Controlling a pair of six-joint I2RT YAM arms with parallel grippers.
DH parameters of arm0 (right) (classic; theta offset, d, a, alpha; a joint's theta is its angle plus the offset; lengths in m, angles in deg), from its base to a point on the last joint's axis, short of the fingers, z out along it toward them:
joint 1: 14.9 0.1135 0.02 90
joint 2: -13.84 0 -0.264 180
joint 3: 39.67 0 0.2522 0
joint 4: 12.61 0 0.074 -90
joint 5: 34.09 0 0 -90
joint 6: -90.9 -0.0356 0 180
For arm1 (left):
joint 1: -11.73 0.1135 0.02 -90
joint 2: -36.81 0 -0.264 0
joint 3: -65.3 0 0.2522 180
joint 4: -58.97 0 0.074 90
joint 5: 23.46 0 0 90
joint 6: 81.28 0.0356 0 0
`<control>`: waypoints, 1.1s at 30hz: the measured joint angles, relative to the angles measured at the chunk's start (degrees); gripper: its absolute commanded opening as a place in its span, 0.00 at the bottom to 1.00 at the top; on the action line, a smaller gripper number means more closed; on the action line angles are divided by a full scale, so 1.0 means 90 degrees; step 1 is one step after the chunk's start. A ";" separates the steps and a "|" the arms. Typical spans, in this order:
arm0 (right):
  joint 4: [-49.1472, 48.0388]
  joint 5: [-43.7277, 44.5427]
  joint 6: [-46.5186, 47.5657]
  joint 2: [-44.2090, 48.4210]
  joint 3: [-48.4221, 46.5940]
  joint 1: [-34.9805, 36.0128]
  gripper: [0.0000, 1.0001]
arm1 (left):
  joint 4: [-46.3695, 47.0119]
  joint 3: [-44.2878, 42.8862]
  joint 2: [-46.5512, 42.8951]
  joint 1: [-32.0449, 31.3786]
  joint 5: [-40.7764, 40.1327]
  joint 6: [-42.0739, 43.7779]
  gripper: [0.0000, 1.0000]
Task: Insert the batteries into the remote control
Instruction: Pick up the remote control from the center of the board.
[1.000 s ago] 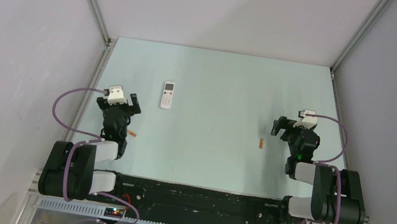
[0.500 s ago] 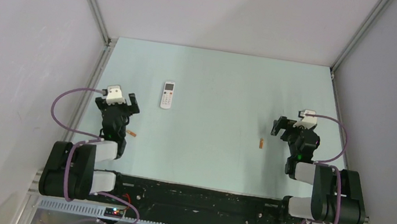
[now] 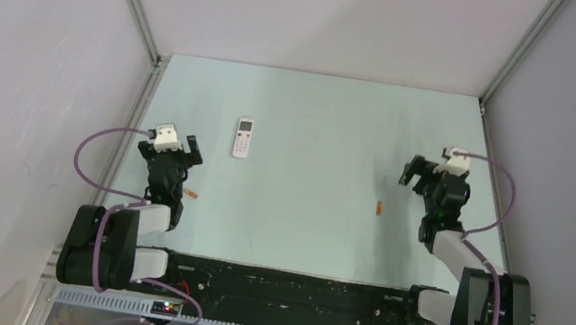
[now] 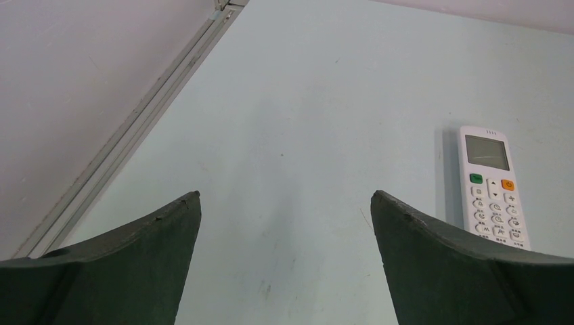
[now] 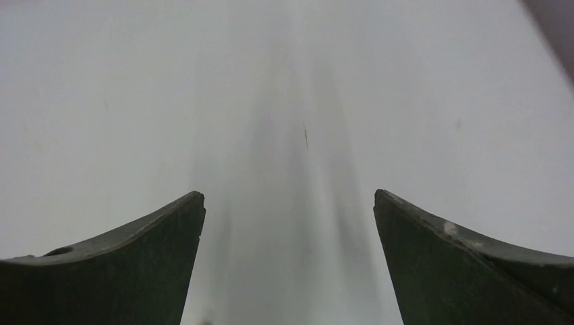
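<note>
The white remote control [image 3: 244,137] lies face up on the pale table, display end away from me; it also shows right of the fingers in the left wrist view [image 4: 492,187]. One orange battery [image 3: 192,194] lies just right of the left arm's wrist. The other battery [image 3: 380,209] lies left of the right arm. My left gripper [image 3: 194,148] is open and empty, near and to the left of the remote [image 4: 285,198]. My right gripper [image 3: 412,171] is open and empty over bare table [image 5: 289,196].
The pale table [image 3: 317,115] is walled on three sides by grey panels with metal rails [image 3: 133,0] at the corners. A rail runs along the table's left edge [image 4: 135,128]. Purple cables loop off both wrists.
The right arm has risen a little and moved slightly farther from me, gripper still open. The left arm, remote and batteries have not moved.
</note>
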 measured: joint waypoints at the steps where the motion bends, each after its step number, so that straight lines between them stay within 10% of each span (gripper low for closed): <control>1: 0.0563 0.0148 -0.0129 0.0192 -0.0379 0.0058 1.00 | 0.0002 0.0000 0.0000 -0.0002 0.0002 0.0000 0.98; 15: 0.4274 0.0974 -0.0634 -0.0780 -0.3915 0.2657 1.00 | -0.0619 0.0005 -0.1491 -0.0804 -0.1358 0.0146 0.98; 33: 0.4454 -0.1370 -0.2072 -0.2025 -0.4238 0.2152 1.00 | -0.3206 -0.0913 -0.1933 -0.0816 -0.2021 -0.1239 0.98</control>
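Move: The remote control lies far off to the right gripper's left, about 49 cm across and some 10 cm farther out, 11 cm below. One orange battery is nearer that gripper, roughly 10 cm to its left and 5 cm back; the other lies some 19 cm closer to the bases than the remote and 10 cm left of it. From the left gripper the remote is about 11 cm ahead, 15 cm to the right and 11 cm down. Swing the right gripper some 19 cm left towards the remote in an arc, rising about 12 cm and sinking most of that again, easing a little forward; keep it wide open, tip it about 25 degrees downward, turn it counter-clockwise and let its left side rise. Meanwhile lift the empty left gripper about 7 cm, then settle slightly, drawing back a touch and away from the remote. ##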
